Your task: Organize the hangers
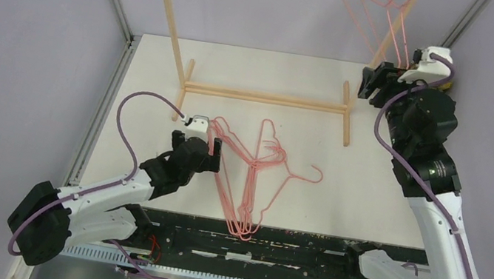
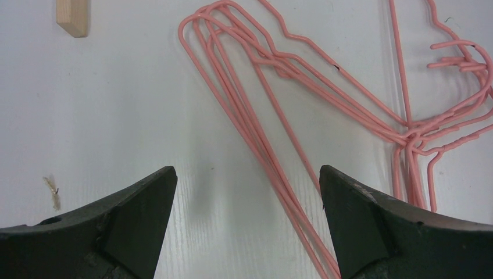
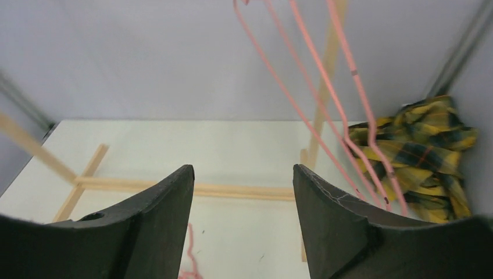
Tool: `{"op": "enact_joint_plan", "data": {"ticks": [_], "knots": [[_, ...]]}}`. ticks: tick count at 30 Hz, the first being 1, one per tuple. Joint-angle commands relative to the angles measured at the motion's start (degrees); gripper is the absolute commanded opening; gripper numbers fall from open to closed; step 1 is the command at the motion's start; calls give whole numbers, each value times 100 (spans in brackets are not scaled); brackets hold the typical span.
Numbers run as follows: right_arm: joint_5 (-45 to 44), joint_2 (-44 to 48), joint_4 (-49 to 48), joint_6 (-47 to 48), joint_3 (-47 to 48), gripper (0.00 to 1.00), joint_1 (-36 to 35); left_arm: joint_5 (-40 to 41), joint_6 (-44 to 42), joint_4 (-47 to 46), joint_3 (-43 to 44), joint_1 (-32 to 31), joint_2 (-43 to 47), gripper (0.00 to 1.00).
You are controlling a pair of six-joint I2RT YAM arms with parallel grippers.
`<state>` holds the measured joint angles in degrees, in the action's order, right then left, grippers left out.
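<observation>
Several pink wire hangers point(image 1: 253, 178) lie tangled in a pile on the white table in front of the rack. My left gripper point(image 1: 214, 151) hovers low over the pile's left edge, open wide. In the left wrist view the long wires of these hangers point(image 2: 261, 133) run down between the jaws, close to the right finger point(image 2: 360, 215), and nothing is gripped. More hangers point(image 1: 373, 10) hang from the rack's top at the far right. My right gripper point(image 1: 377, 81) is raised just left of them and open; the hanging wires point(image 3: 325, 104) pass to the right of its empty jaws.
The light wooden rack point(image 1: 265, 98) stands across the back of the table, its foot bar point(image 3: 232, 190) low ahead of the right gripper. A yellow-black plaid cloth point(image 3: 430, 151) lies bunched in the far right corner. Grey walls close in on three sides.
</observation>
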<state>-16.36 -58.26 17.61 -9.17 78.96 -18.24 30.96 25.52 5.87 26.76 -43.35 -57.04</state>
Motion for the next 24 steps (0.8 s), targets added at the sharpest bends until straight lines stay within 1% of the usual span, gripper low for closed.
{"op": "enact_joint_plan", "data": {"ticks": [1, 5, 7, 9, 12, 14, 17, 20, 24], "knots": [[1066, -273, 355, 7, -243, 70, -525, 46, 155, -419, -15, -14, -179, 99], [942, -667, 546, -27, -816, 69, -1334, -26, 164, -489, -6, -13, -370, 99], [996, -967, 597, -214, -1130, 67, -1673, -48, 164, -499, 7, -11, -448, 99], [1111, -1196, 529, -536, -1572, 63, -1917, -55, 156, -491, 32, -13, -495, 99], [1401, -1471, 167, -1044, -2242, 59, -2142, -57, 147, -491, 37, -11, -510, 99], [1617, -1736, -28, -1277, -2526, 55, -2307, -67, 146, -490, 34, -8, -513, 99], [1830, -2303, -129, -1473, -2617, 50, -2724, -79, 146, -505, 3, -14, -540, 99], [1761, -2793, -178, -1621, -2491, 49, -3369, -35, 195, -494, -37, -14, -593, 99], [1770, -3198, -479, -1846, -2333, 49, -3733, 99, 278, -469, -128, -5, -570, 99]]}}
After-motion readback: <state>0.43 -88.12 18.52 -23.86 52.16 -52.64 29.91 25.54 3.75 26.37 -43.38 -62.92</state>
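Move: The hanger pile on the table lies some 45 cm below the empty right hand, about 23 cm to its left and 10 cm back. The hook sticking out of the pile's right side is roughly 8 cm left, 8 cm back and equally low; the hangers on the rack hang about 17 cm ahead and 5 cm right, slightly lower. From the left hand, the pile is about 14 cm right, 3 cm back and 9 cm below. Right hand swoops down some 40 cm, left and back onto the hanger pile, tipping steeply down, fingers partly closing. ##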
